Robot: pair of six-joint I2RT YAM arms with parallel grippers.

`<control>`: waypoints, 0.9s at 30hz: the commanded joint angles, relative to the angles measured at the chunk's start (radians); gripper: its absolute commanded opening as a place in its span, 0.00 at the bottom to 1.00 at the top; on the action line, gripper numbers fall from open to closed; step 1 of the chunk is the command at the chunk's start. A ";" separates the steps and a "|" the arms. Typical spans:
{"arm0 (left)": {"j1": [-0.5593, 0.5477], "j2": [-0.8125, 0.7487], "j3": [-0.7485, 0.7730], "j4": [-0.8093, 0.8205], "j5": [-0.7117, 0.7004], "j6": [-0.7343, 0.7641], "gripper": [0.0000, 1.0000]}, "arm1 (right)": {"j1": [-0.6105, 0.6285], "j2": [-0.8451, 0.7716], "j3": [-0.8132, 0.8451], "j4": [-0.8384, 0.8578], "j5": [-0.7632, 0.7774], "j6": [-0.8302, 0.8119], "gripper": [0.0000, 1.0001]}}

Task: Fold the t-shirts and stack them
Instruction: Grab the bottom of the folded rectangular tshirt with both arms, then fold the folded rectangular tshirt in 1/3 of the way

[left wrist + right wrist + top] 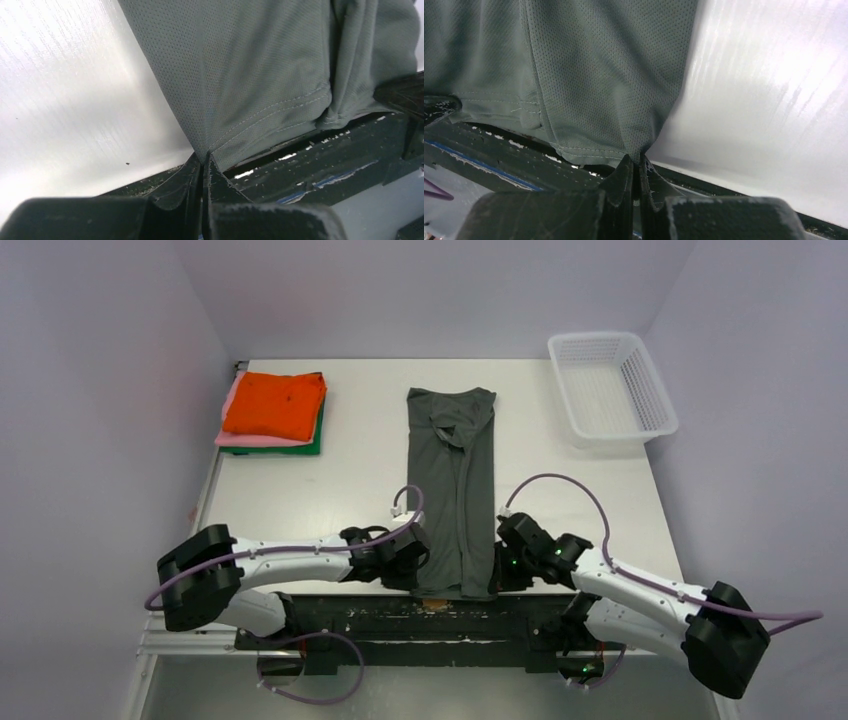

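A dark grey t-shirt (pixel 455 490) lies as a long narrow strip down the middle of the table, its hem at the near edge. My left gripper (pixel 418 578) is shut on the hem's left corner (pixel 206 156). My right gripper (pixel 500 575) is shut on the hem's right corner (pixel 640 155). In both wrist views the mesh cloth (pixel 250 75) (pixel 599 75) rises from the pinched fingertips. A stack of folded t-shirts sits at the back left: orange (pixel 275 403) on top, pink (pixel 235 438) under it, green (pixel 312 444) at the bottom.
A white mesh basket (pixel 610 388) stands at the back right corner. The table's dark front rail (pixel 440 612) runs just below the hem, between the two arm bases. Pale walls close in on three sides.
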 commanded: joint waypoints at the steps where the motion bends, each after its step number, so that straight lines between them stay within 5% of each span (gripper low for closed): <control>1: -0.009 -0.075 0.008 0.015 -0.024 -0.052 0.00 | 0.005 -0.050 0.059 -0.059 0.034 0.013 0.00; 6: 0.020 -0.102 0.095 -0.023 -0.057 0.016 0.00 | 0.003 -0.014 0.169 -0.080 0.097 -0.001 0.00; 13: 0.235 -0.054 0.171 0.050 0.046 0.134 0.00 | -0.044 0.162 0.382 -0.068 0.279 -0.092 0.00; 27: 0.524 0.315 0.560 -0.024 0.181 0.268 0.00 | -0.324 0.585 0.738 0.087 0.285 -0.241 0.00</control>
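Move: Both hands already hold the bottom corners of the dark grey t-shirt, near the front table edge. Its far collar end lies about 42 cm straight out and 9 cm to the right of the left hand, and about 42 cm out and 7 cm to the left of the right hand, both some 2 cm lower. The stack of folded shirts is about 40 cm ahead and 34 cm left of the left hand; the white basket is roughly 44 cm ahead and 31 cm right of the right hand. Keeping the bottom corners pinched in shut fingers, the two hands lift the hem first, then sweep it forward over the t-shirt towards its collar end, climbing all the while until they level off some 8 cm higher. Each travels a bit over 20 cm forward; the left wrist turns slightly counter-clockwise, while the right turns clockwise and tips its fingertips about 20 degrees forward. ##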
